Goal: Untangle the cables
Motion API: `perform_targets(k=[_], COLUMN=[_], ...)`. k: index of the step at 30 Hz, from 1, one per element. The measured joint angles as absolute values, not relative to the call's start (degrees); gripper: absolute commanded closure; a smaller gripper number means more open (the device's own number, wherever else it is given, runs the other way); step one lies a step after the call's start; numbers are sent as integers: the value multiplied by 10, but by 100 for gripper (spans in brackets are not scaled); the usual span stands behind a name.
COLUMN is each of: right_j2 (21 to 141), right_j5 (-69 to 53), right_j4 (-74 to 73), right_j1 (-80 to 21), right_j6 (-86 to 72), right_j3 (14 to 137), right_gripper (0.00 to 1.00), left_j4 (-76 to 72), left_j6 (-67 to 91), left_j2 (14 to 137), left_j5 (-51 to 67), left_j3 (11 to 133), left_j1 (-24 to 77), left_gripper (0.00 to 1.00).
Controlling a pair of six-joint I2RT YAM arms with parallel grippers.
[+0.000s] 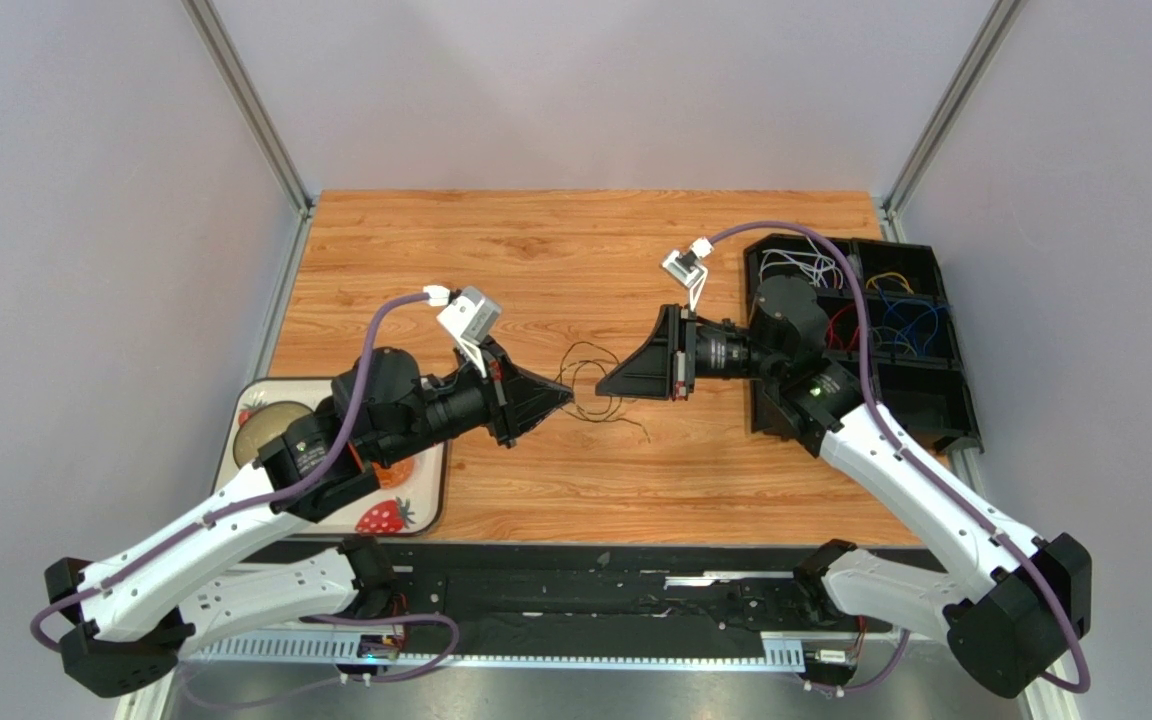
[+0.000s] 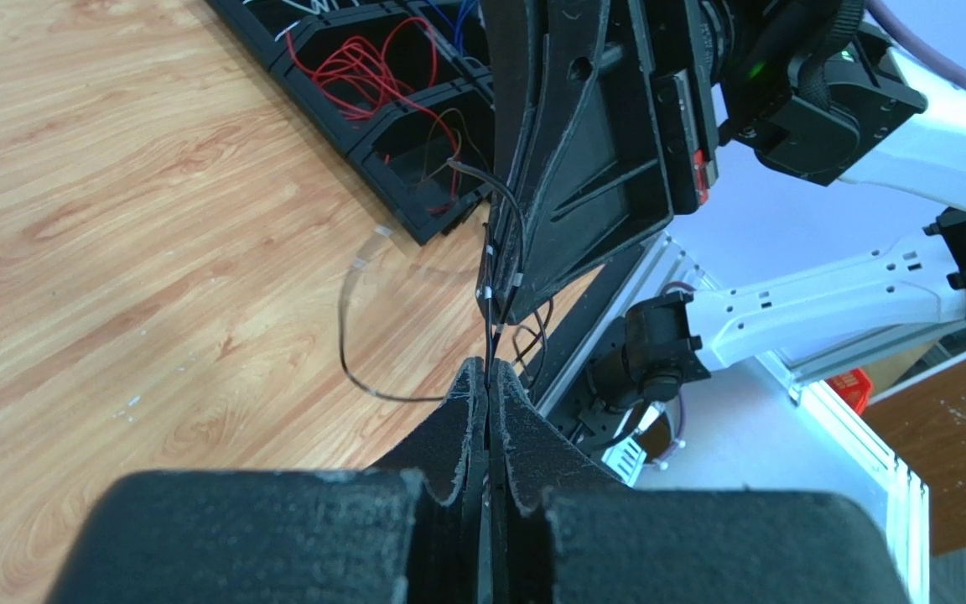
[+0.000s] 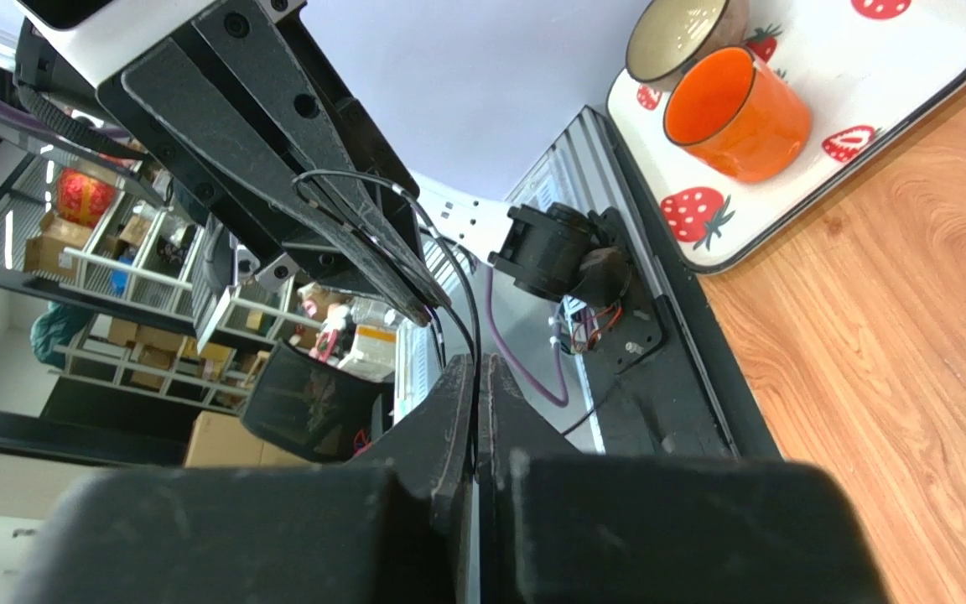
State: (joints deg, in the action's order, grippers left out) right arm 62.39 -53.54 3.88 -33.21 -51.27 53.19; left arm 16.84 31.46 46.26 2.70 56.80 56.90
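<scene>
A tangle of thin dark cables (image 1: pixel 593 384) hangs and trails over the middle of the wooden table, between my two grippers. My left gripper (image 1: pixel 567 399) (image 2: pixel 488 371) is shut on a dark cable that runs straight up from its tips toward the right gripper. One loop of the dark cable (image 2: pixel 347 340) hangs above the wood. My right gripper (image 1: pixel 602 387) (image 3: pixel 476 365) faces the left one, tips almost touching, shut on a dark cable (image 3: pixel 457 271) that passes between its pads. More cables, red (image 2: pixel 368 76), white (image 1: pixel 800 267), yellow (image 1: pixel 886 281) and blue (image 1: pixel 905 323), lie in a compartment box.
The black compartment box (image 1: pixel 928 393) stands at the table's right edge, under the right arm. A strawberry-print tray (image 1: pixel 425 503) at the left front holds a bowl (image 1: pixel 270 432) and an orange cup (image 3: pixel 738 113). A black rail (image 1: pixel 582 578) runs along the near edge.
</scene>
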Motion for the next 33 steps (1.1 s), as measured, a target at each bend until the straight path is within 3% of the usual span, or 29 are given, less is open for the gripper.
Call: perform_targets(k=[3, 4, 6, 7, 17, 33], right_j2=[622, 622, 619, 619, 609, 606], right_j5=[-526, -524, -517, -512, -450, -292], right_j4=[31, 27, 15, 0, -136, -396], right_j1=[-332, -332, -333, -333, -300, -138], right_j6=[-507, -505, -496, -489, -405, -266], right_j3=[533, 533, 535, 539, 600, 673], right_gripper=[100, 100, 100, 100, 100, 100], left_j4=[169, 170, 179, 187, 315, 547], left_j6=[317, 316, 318, 316, 320, 321], left_j2=[467, 468, 473, 474, 427, 305], left_j5=[23, 21, 15, 12, -55, -216], left_j3=[568, 568, 568, 569, 587, 585], left_j1=[569, 569, 569, 569, 569, 569], left_gripper=[72, 46, 14, 10, 10, 13])
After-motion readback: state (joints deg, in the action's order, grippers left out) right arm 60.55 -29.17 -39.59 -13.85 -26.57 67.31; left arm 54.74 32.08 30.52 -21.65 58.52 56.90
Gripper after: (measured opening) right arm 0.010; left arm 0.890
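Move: The cable is pinched between both hands' nearly touching fingertips, about 2 cm right of the left hand and 1 cm left of the right, with its loops hanging free. From the right hand, the black box it is taken to lies some 41 cm right, 24 cm ahead and 30 cm down. The strawberry tray stands about 33 cm left, 3 cm ahead and 32 cm below the left hand. Left hand releases the cable, backing left; right carries it some 15 cm right and forward towards the box. ##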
